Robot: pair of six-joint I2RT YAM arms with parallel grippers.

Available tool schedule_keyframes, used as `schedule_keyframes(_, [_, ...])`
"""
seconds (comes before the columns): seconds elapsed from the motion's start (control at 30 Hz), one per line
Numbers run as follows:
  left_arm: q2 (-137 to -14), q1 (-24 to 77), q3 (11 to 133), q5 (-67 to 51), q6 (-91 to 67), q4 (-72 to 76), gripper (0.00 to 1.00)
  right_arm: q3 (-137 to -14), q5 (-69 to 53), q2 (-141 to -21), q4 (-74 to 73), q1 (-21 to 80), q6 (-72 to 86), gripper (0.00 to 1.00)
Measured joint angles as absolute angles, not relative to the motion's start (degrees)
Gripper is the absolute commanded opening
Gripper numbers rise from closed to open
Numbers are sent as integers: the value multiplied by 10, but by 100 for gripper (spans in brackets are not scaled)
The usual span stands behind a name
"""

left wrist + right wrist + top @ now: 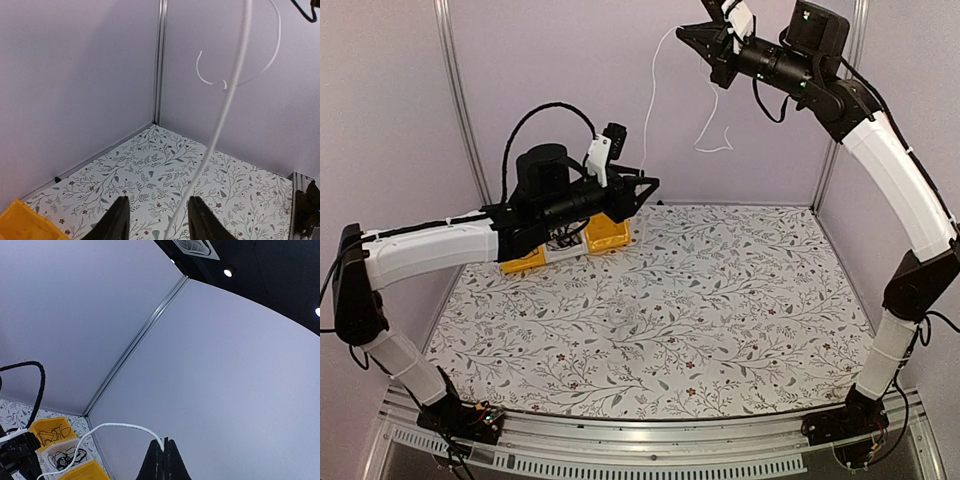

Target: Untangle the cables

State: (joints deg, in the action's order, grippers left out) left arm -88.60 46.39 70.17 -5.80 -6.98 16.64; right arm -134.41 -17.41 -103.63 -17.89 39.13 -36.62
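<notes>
A white cable [649, 100] hangs in the air from my right gripper [686, 35], which is raised high near the back wall. That gripper [164, 441] is shut on the white cable [115, 426], which arcs away left and down. A loose loop of it dangles by the wall [715, 140]. My left gripper [653, 185] hovers above the table by the bins. In the left wrist view its jaws [159, 199] stand apart, and the white cable [227, 100] runs down between them, close to the right finger [200, 220]. Black cables [50, 431] lie in the bins.
Two yellow bins [605, 236] [524, 263] and a white one [564, 252] between them stand at the table's back left, partly under my left arm. The floral mat [720, 300] covers the table. Walls close in the back and both sides.
</notes>
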Motion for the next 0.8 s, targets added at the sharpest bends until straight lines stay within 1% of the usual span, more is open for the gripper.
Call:
schedule_keyframes(0.03, [-898,462,713,-63,-70,168,29,-1344,-172,-1034,-179,391,-364,0])
schedule_keyframes(0.07, [-910,460,724,-70,-71,168,19,-1343,-170,-1034,-179,391,-362,0])
schedule_keyframes(0.13, [-924,454,737,-75,-76,168,3,-1335,-163,-1029,-176,391,-357,0])
schedule_keyframes(0.17, [-926,451,740,-77,-79,167,0,-1323,-157,-1024,-173,391,-353,0])
schedule_keyframes(0.3, [-924,441,752,-81,-83,156,0,-1235,-147,-994,-160,369,-319,0])
schedule_keyframes(0.33, [-922,440,757,-82,-84,150,0,-1211,-144,-986,-159,356,-303,8])
schedule_keyframes(0.37, [-920,438,766,-82,-85,142,0,-1178,-140,-978,-154,338,-283,25])
schedule_keyframes(0.4, [-918,437,776,-81,-86,135,0,-1139,-135,-970,-151,312,-256,37])
schedule_keyframes(0.43, [-915,436,787,-81,-87,125,0,-1107,-130,-967,-153,288,-227,46])
schedule_keyframes(0.47, [-914,436,802,-80,-88,117,0,-1073,-124,-966,-156,260,-201,52])
schedule_keyframes(0.5, [-913,435,822,-79,-91,111,0,-1045,-121,-967,-159,242,-181,55])
schedule_keyframes(0.57, [-912,435,858,-73,-95,103,0,-980,-133,-967,-166,209,-153,57])
schedule_keyframes(0.63, [-912,435,899,-67,-104,96,0,-910,-174,-958,-166,198,-133,57])
schedule_keyframes(0.73, [-913,437,957,-46,-114,90,0,-821,-248,-923,-153,221,-118,55])
schedule_keyframes(0.8, [-916,440,989,-32,-119,88,0,-776,-296,-888,-135,256,-115,55])
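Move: The white cable runs down from the shut right fingers and passes between the left hand's half-open fingers, only about 1 cm ahead and 1 cm right of the left hand point. From the right hand, that grasp spot is about 5 cm left, level fore-and-aft and 25 cm below. The yellow bin sits roughly 21 cm ahead of the left hand, 13 cm to its left and 32 cm down; the white bin stands about 12 cm left of the yellow bin. The left fingers close the rest of the way and pinch the white cable while nudging forward, then lift it nearly 20 cm, tipping up slightly. The right hand swings down about 30 cm, first out and to the right, then partly back, opening to let go of the cable on the way and tipping some 50 degrees downward. ##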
